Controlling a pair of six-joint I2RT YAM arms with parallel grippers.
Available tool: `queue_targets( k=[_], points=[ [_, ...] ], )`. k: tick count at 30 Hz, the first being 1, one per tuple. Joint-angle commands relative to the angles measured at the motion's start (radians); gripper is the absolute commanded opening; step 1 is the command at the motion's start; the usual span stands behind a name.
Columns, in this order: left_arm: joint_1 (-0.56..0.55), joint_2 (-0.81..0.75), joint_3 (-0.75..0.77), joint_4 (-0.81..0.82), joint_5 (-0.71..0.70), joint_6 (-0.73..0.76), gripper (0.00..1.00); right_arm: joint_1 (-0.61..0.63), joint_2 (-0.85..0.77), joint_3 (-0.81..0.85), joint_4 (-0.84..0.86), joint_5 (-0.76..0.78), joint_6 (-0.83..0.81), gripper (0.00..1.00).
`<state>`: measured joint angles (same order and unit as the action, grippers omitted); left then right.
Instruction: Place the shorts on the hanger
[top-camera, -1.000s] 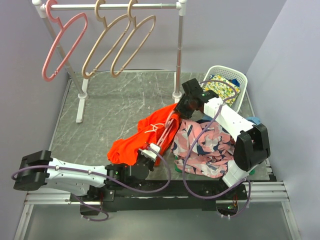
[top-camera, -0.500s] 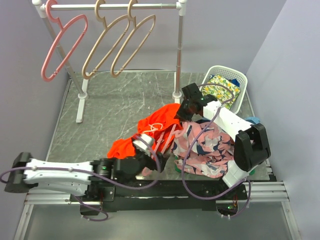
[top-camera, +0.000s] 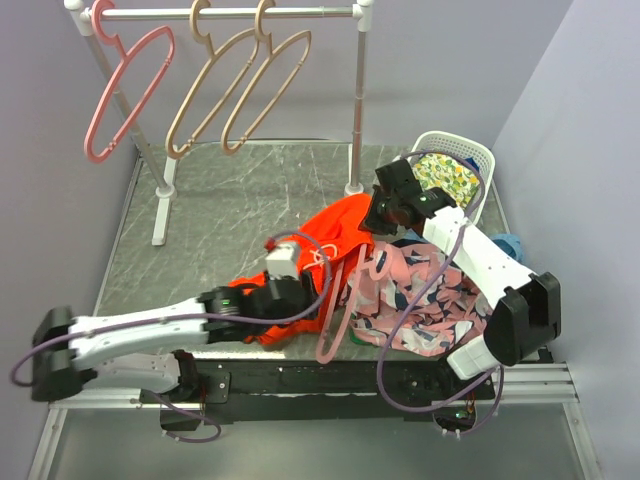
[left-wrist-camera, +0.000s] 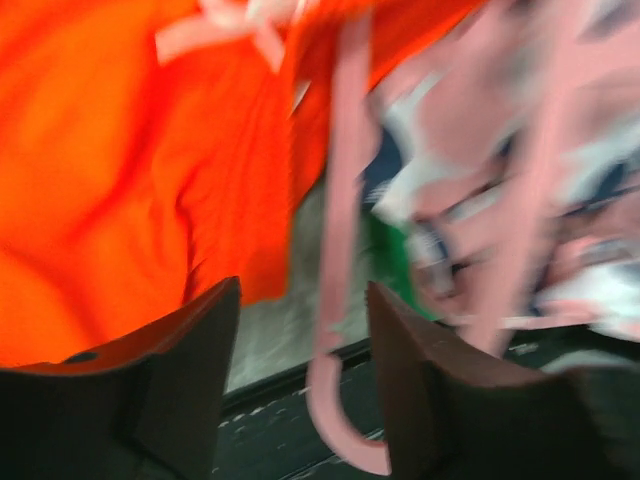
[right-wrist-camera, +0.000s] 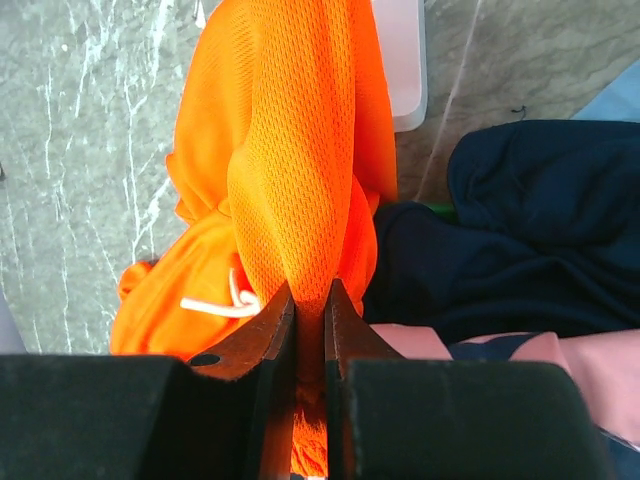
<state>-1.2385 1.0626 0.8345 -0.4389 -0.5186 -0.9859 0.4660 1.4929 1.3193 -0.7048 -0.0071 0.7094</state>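
The orange-red shorts (top-camera: 335, 235) with a white drawstring are bunched at mid-table. My right gripper (right-wrist-camera: 310, 300) is shut on a fold of the shorts (right-wrist-camera: 290, 130) and holds that end raised near the rack post; in the top view this gripper (top-camera: 385, 215) is at their upper right corner. The pink hanger (top-camera: 338, 318) slants from the shorts to the table's near edge, rounded end nearest. My left gripper (top-camera: 312, 300) is beside it. In the blurred left wrist view, its fingers (left-wrist-camera: 190, 340) stand apart on either side of the hanger (left-wrist-camera: 345, 200) without touching it, the shorts (left-wrist-camera: 120, 180) to the left.
A pink, navy and white patterned garment (top-camera: 420, 300) lies at the front right. A white basket (top-camera: 478, 160) with floral cloth stands at the back right. The rack (top-camera: 358, 110) at the back carries one pink hanger (top-camera: 120, 90) and two tan ones (top-camera: 215, 90).
My left gripper has opened and turned in place. The right gripper shut on the shorts and drew them up toward the back right. The hanger slid towards the near edge.
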Motion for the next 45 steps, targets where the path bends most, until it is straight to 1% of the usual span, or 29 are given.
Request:
queue_targets(
  k=[1,2,4,5,6,9,10,13,16,19,20,22,23,27,28,29,32,34,37,40,45],
  points=[
    [0.004,0.118,0.000,-0.021,0.097,-0.069,0.54,0.003,-0.068,-0.025,0.030,0.039,-0.024,0.00],
    [0.004,0.149,-0.006,-0.012,0.098,-0.076,0.53,0.003,-0.071,-0.029,0.034,0.042,-0.019,0.00],
    [0.001,0.180,-0.018,0.020,0.115,-0.085,0.54,0.005,-0.082,-0.043,0.054,0.035,-0.016,0.00],
    [0.001,0.210,-0.020,0.029,0.120,-0.088,0.61,0.005,-0.085,-0.045,0.059,0.029,-0.013,0.00],
    [-0.001,0.227,-0.021,0.041,0.121,-0.094,0.63,0.006,-0.085,-0.045,0.062,0.027,-0.016,0.00],
    [-0.007,0.296,0.003,0.040,0.100,-0.094,0.67,0.020,-0.079,-0.029,0.045,0.057,-0.021,0.00],
    [-0.007,0.310,0.012,0.040,0.080,-0.094,0.67,0.022,-0.080,-0.029,0.045,0.062,-0.018,0.00],
    [-0.006,0.365,0.037,0.026,0.052,-0.094,0.62,0.023,-0.089,-0.041,0.054,0.064,-0.004,0.00],
    [-0.004,0.427,0.057,0.006,0.002,-0.103,0.53,0.023,-0.098,-0.057,0.070,0.059,0.009,0.00],
    [0.008,0.430,0.043,0.025,0.000,-0.097,0.38,0.026,-0.100,-0.061,0.080,0.061,0.019,0.00],
    [0.010,0.428,0.035,0.029,0.003,-0.099,0.21,0.026,-0.100,-0.063,0.082,0.065,0.025,0.00],
    [0.010,0.403,0.023,0.031,0.022,-0.100,0.06,0.028,-0.103,-0.065,0.087,0.082,0.048,0.00],
    [0.010,0.386,-0.001,0.031,0.032,-0.102,0.01,0.028,-0.102,-0.065,0.093,0.096,0.061,0.00],
    [0.008,0.255,-0.093,0.025,0.123,-0.091,0.01,0.019,-0.080,-0.017,0.097,0.137,0.123,0.00],
    [0.008,0.191,-0.110,0.017,0.137,-0.094,0.01,0.008,-0.065,0.004,0.103,0.136,0.152,0.00],
    [0.008,0.160,-0.142,0.011,0.149,-0.097,0.01,0.003,-0.057,0.014,0.111,0.125,0.166,0.00],
    [0.005,0.051,-0.175,-0.035,0.183,-0.108,0.01,-0.010,-0.019,0.060,0.131,0.122,0.200,0.00],
    [-0.002,-0.008,-0.178,-0.086,0.189,-0.120,0.01,-0.010,0.009,0.096,0.125,0.150,0.211,0.00],
    [-0.018,-0.073,-0.166,-0.115,0.221,-0.119,0.01,-0.013,0.021,0.113,0.122,0.211,0.239,0.00],
    [-0.029,-0.101,-0.138,-0.136,0.252,-0.099,0.01,-0.020,0.024,0.104,0.145,0.239,0.278,0.00],
    [-0.064,-0.121,-0.087,-0.222,0.246,-0.092,0.01,-0.032,0.033,0.095,0.157,0.291,0.305,0.00]
  ],
)
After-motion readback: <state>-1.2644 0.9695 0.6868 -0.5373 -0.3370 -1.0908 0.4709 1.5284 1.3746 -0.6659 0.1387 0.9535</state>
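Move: The near end of the shorts' waistband lies almost straight under the open left hand, about 13 cm down and 1 cm to its right. The middle of the pink hanger is some 10 cm right of that hand, 2 ahead and 8 below; the drawstring is about 11 ahead, 3 right and 14 below. The right hand already grips the far waistband; from it the near end lies roughly 20 cm back, 14 left and 13 below. The near end of the waistband is pinched beside the hanger's end by the left fingers, which drop about 13 cm, tipping slightly steeper, and shut on the cloth. The left hand then carries it up some 7 cm, back and a little left. The right hand, at first nearly still, keeps its hold on the far end and goes about 4 cm forward and slightly up, turning clockwise. ##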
